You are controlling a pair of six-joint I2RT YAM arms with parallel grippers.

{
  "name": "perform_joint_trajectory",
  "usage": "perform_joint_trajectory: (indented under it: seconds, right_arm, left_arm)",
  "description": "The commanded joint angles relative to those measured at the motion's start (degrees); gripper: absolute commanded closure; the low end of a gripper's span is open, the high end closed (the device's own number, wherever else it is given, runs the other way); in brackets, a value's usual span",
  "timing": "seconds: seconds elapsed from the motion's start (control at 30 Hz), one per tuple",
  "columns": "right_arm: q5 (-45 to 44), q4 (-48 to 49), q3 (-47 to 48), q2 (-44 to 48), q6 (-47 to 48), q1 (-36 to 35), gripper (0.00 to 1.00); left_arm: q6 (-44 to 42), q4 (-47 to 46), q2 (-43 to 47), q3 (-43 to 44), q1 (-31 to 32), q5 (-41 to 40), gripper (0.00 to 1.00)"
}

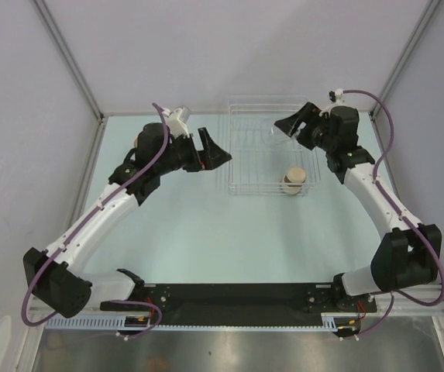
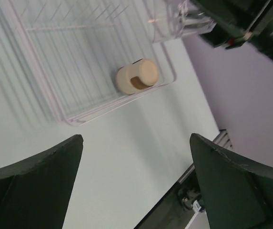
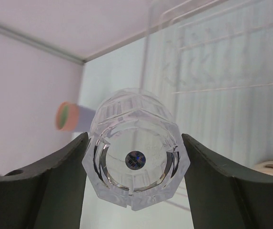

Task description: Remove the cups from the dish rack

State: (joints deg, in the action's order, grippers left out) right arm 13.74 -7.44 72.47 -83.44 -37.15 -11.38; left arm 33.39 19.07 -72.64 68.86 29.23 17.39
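Observation:
The clear dish rack (image 1: 239, 188) stands at the back middle of the table. A beige cup (image 1: 295, 180) stands upside down in the rack's near right corner, also seen in the left wrist view (image 2: 137, 76). My right gripper (image 1: 285, 125) is over the rack's right side, shut on a clear faceted cup (image 3: 135, 157) held sideways, its base toward the camera. My left gripper (image 1: 215, 151) hangs open and empty just left of the rack, its fingers (image 2: 36, 176) wide apart over bare table.
A lilac cup with a salmon rim and green inside (image 3: 68, 116) lies on the table by the left wall, beyond the rack. Grey walls close in the back and sides. The arms' black base bar (image 1: 237, 298) runs along the near edge.

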Motion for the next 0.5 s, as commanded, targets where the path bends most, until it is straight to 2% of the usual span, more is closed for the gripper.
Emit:
perform_joint_trajectory:
  seconds: [0.0,0.07,0.23,0.3,0.33,0.37,0.4,0.47]
  right_arm:
    - [17.52,19.9,-7.67,4.24,-11.18,0.65,1.0]
    - [19.56,27.08,-12.24,5.39,-16.01,0.65,1.0]
    - [24.67,43.26,-19.72,5.39,-28.56,0.48,1.0]
    - [25.64,47.76,-21.04,4.52,-32.0,-0.05,1.0]
    - [25.9,53.27,-22.18,4.08,-35.16,-0.4,1.0]
    - [26.34,56.28,-22.8,2.94,-37.28,-0.84,1.0]
    - [26.34,58.92,-23.24,2.41,-38.78,-1.54,1.0]
    - [26.08,64.2,-23.86,1.44,-41.77,-2.24,1.0]
  left_arm:
    - [7.3,-13.76,4.17,-1.35,-0.75,5.36,0.0]
    - [11.16,-18.52,4.26,-2.76,-2.15,10.7,0.0]
    - [24.85,-39.08,1.99,-8.82,-5.06,19.43,0.0]
    - [30.99,-48.21,0.49,-10.85,-5.15,22.85,0.03]
    - [33.3,-52.6,-1.34,-11.64,-5.06,24.52,0.07]
    - [35.76,-61.26,-2.41,-13.12,-4.98,26.89,0.07]
    - [40.48,-65.52,-3.29,-13.83,-4.89,27.61,0.07]
    - [43.42,-72.47,-4.87,-15.33,-5.06,27.7,0.06]
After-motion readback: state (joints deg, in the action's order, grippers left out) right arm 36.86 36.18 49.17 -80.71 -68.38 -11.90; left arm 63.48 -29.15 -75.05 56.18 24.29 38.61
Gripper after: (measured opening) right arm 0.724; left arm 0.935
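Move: The clear cup, already in the right gripper with its open end beyond the fingers, is about 14 cm ahead of the left hand and 17 cm to its right, nearly level. From the right hand, the open left gripper is some 13 cm back and 20 cm left. The beige cup in the dish rack is about 5 cm back, 4 cm right and 21 cm below the right hand; the rack's middle is 7 cm ahead, 4 cm left, 24 cm down. Keeping its pinch on the base end of the clear cup, the right hand carries it left and back, about 6 cm each way, towards the left gripper, rolling and swinging counter-clockwise to point the cup more level and leftward. The left hand, fingers still wide open, rises about 7 cm, eases right near the end, and rolls some 35 degrees until its fingers point level towards the cup. ##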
